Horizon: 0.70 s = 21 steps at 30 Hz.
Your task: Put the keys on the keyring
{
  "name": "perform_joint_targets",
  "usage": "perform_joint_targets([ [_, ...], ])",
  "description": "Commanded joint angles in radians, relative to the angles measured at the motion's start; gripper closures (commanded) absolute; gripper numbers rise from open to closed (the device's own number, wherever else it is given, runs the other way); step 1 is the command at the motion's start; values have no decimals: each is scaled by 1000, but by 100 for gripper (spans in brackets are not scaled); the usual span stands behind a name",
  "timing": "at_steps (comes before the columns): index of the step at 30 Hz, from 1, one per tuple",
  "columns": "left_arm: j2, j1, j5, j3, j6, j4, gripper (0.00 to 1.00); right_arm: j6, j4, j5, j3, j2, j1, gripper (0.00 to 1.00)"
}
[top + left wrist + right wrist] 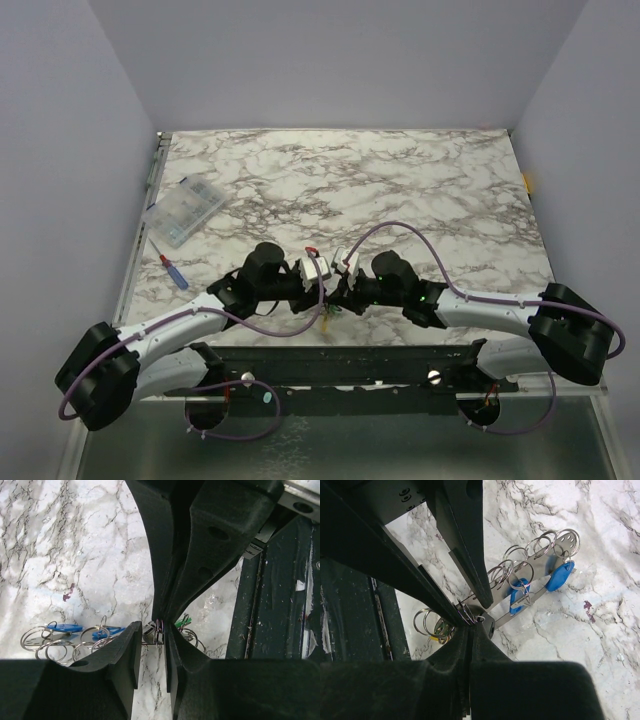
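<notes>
Both grippers meet near the table's front edge. My right gripper (pixel 472 623) (pixel 339 289) is shut on the keyring (pixel 465 611) (pixel 159 626), a thin dark wire loop held upright at its tips. My left gripper (pixel 153 625) (pixel 322 293) is open, with a narrow gap; its fingers (pixel 125 652) straddle the keyring, which sits close to the right-hand pad. Two blue-headed keys (pixel 560 575) (pixel 65 628) hang above the marble beyond, threaded among silvery split rings on a metal strip. A green-headed key (pixel 183 622) (pixel 439 627) hangs with more rings on the front-edge side.
A clear compartment box (pixel 186 210) sits at the back left, with a red and blue screwdriver (pixel 172 272) in front of it. Several silver rings (pixel 50 647) hang under the grippers. The dark metal base frame (pixel 350 365) runs along the near edge.
</notes>
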Motion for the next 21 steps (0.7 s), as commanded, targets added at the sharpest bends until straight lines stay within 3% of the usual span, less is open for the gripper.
perform_joint_targets([
  [1, 14, -3, 35, 32, 20, 10, 72, -8, 9, -19, 28, -6, 0, 99],
  [6, 41, -3, 51, 48, 27, 8, 81, -13, 13, -31, 23, -12, 0, 99],
  [10, 67, -3, 57, 60, 33, -5, 100, -16, 22, -29, 12, -28, 0, 99],
  [17, 39, -3, 43, 60, 38, -18, 100, 36, 59, 35, -22, -70, 0, 98],
  [19, 23, -3, 44, 54, 34, -17, 100, 50, 77, 59, -43, -84, 0, 67],
  [21, 10, -3, 41, 45, 30, -14, 100, 85, 90, 64, -59, -95, 0, 56],
])
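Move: The keyring's small rings pinched in the right fingertips are between the left gripper's parted tips, at the left hand's own height and about 1 cm to its right. From the left hand, the nearer blue key hangs some 5 cm ahead, the farther blue key about 9 cm ahead and 2 cm left, and the yellow key roughly 4 cm back and a little lower. For the right hand the rings are right at its fingertips. Ease the left gripper barely 1 cm to the right, in towards the right fingertips, and shut its partly open fingers on the keyring's small rings. Keep the right gripper clamped until that grip is made, easing it just under 1 cm to the right, then lift it slightly and open it about a third of its range to let go. ##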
